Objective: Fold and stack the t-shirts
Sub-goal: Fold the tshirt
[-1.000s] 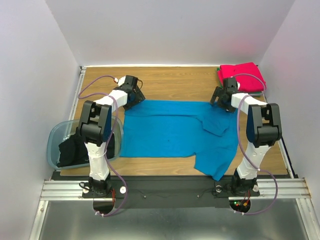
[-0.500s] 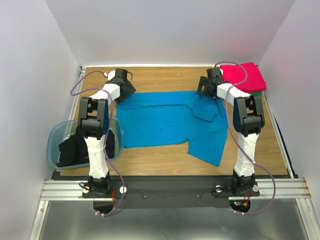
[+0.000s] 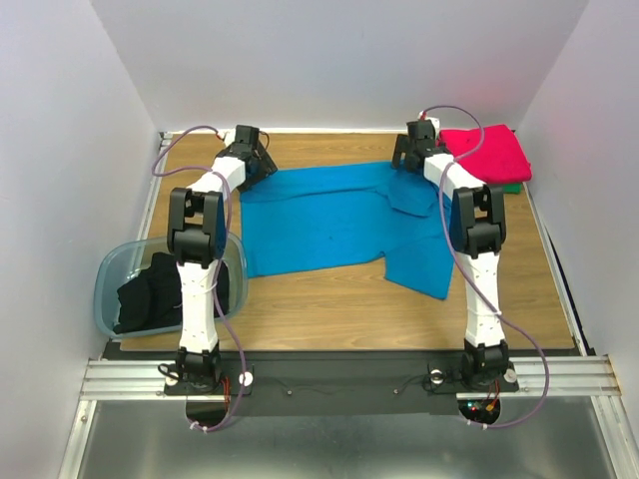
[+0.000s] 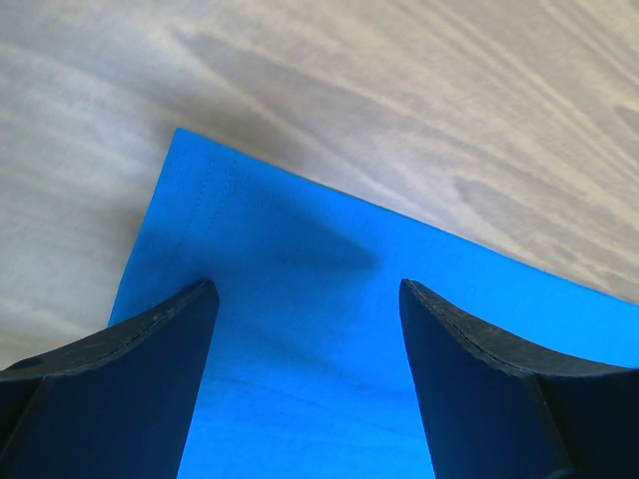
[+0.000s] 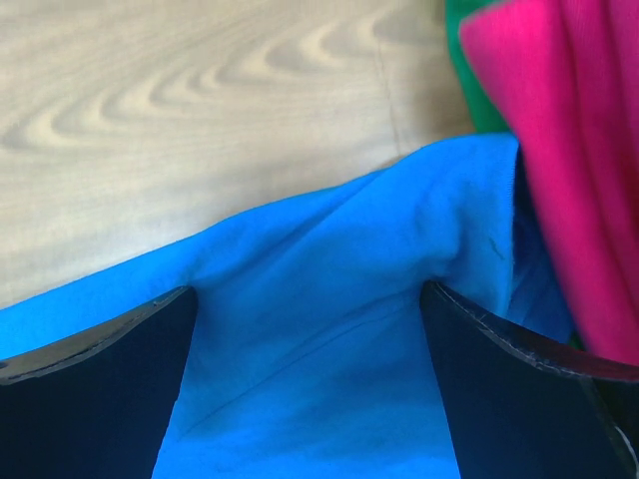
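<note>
The bright blue t-shirt (image 3: 329, 215) lies spread flat across the wooden table, one sleeve folded over near its right side. My left gripper (image 3: 252, 162) is open at its far-left corner, fingers (image 4: 150, 369) astride the cloth (image 4: 319, 339) near its hem. My right gripper (image 3: 409, 157) is open at the far-right corner, straddling a rumpled edge (image 5: 329, 299). A folded red-pink t-shirt (image 3: 486, 152) sits at the back right on a green one (image 3: 511, 187); both show in the right wrist view as red-pink (image 5: 559, 150) and green (image 5: 464, 70). A black t-shirt (image 3: 150, 294) lies in the bin.
A translucent blue-grey bin (image 3: 105, 274) sits at the table's near-left edge beside my left arm. White walls close in the back and both sides. The red-pink stack lies right beside my right gripper.
Both arms have stretched toward the back of the table. The blue t-shirt has slid with them, away from the near edge, and lies about as flat as before.
</note>
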### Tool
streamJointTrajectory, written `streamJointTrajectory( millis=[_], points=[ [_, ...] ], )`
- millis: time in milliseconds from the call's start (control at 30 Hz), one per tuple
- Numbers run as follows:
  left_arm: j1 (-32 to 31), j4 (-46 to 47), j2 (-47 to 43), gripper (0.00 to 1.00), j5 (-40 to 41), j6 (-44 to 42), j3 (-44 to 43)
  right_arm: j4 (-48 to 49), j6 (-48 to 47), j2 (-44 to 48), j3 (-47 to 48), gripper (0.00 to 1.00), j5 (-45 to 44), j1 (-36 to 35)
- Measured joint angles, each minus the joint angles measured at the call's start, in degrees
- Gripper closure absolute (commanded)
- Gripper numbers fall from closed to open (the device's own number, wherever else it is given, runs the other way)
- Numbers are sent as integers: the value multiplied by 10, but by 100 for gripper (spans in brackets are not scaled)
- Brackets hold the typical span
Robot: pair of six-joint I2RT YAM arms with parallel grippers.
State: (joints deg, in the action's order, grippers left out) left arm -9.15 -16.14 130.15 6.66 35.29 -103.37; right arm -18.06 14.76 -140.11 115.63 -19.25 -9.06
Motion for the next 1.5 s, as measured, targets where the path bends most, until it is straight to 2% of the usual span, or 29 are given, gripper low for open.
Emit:
streamJointTrajectory(
  millis=[200, 367, 467, 600, 667, 800, 900, 1067, 1167, 1333, 1500],
  points=[
    [-1, -10, 33, 14, -13, -12, -57, -10, -16, -29, 52, 0, 12, 9],
    [-8, -35, 27, 14, -11, -22, -59, -22, -26, -25, 61, 0, 48, 13],
    [-19, -53, -6, 14, 3, -24, -42, -34, -26, 3, 46, 0, 82, 15],
    [-54, -74, -125, 14, 42, -20, 27, -40, -26, 120, -47, 0, 115, 9],
    [-82, -79, -203, 14, 69, -11, 75, -36, -23, 209, -119, 0, 118, -5],
    [-168, -93, -364, 14, 123, 46, 185, -26, 12, 392, -279, 0, 126, -50],
    [-211, -100, -415, 14, 134, 97, 262, -14, 54, 517, -407, 0, 137, -76],
    [-239, -118, -388, 14, 137, 183, 378, -28, 106, 649, -571, 0, 132, -65],
    [-245, -128, -369, 14, 135, 237, 432, -43, 127, 711, -634, 0, 124, -61],
    [-245, -125, -367, 15, 130, 308, 464, -57, 140, 775, -656, 0, 123, -61],
    [-245, -120, -366, 15, 138, 368, 476, -57, 142, 773, -657, 0, 123, -61]
  ],
)
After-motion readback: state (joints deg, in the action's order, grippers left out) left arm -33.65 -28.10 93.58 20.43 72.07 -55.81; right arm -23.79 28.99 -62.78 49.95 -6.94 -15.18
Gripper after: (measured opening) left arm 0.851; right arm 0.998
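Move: The blue t-shirt lies flat under both hands, whose fingers are at its far edge. Its near hem, by the left corner, lies about 28 cm back and 8 cm right of the left hand, some 4 cm lower; the tub is roughly 32 cm back and 25 cm left of that hand. From the right hand, the near sleeve lies about 30 cm back, 3 cm left and slightly lower, with the red-green stack some 22 cm right and 1 cm farther out. The t-shirt's far edge gets a last push forward of under 2 cm from both open hands, which then lift off it and swing back over the cloth. The left arcs high, drifting right, and comes down at the near hem by the left corner, fingers tipping about 15 degrees steeper and turning counter-clockwise; the right goes back some 30 cm, rolling its left side up, and stays well above the near sleeve. Both grippers stay open. ##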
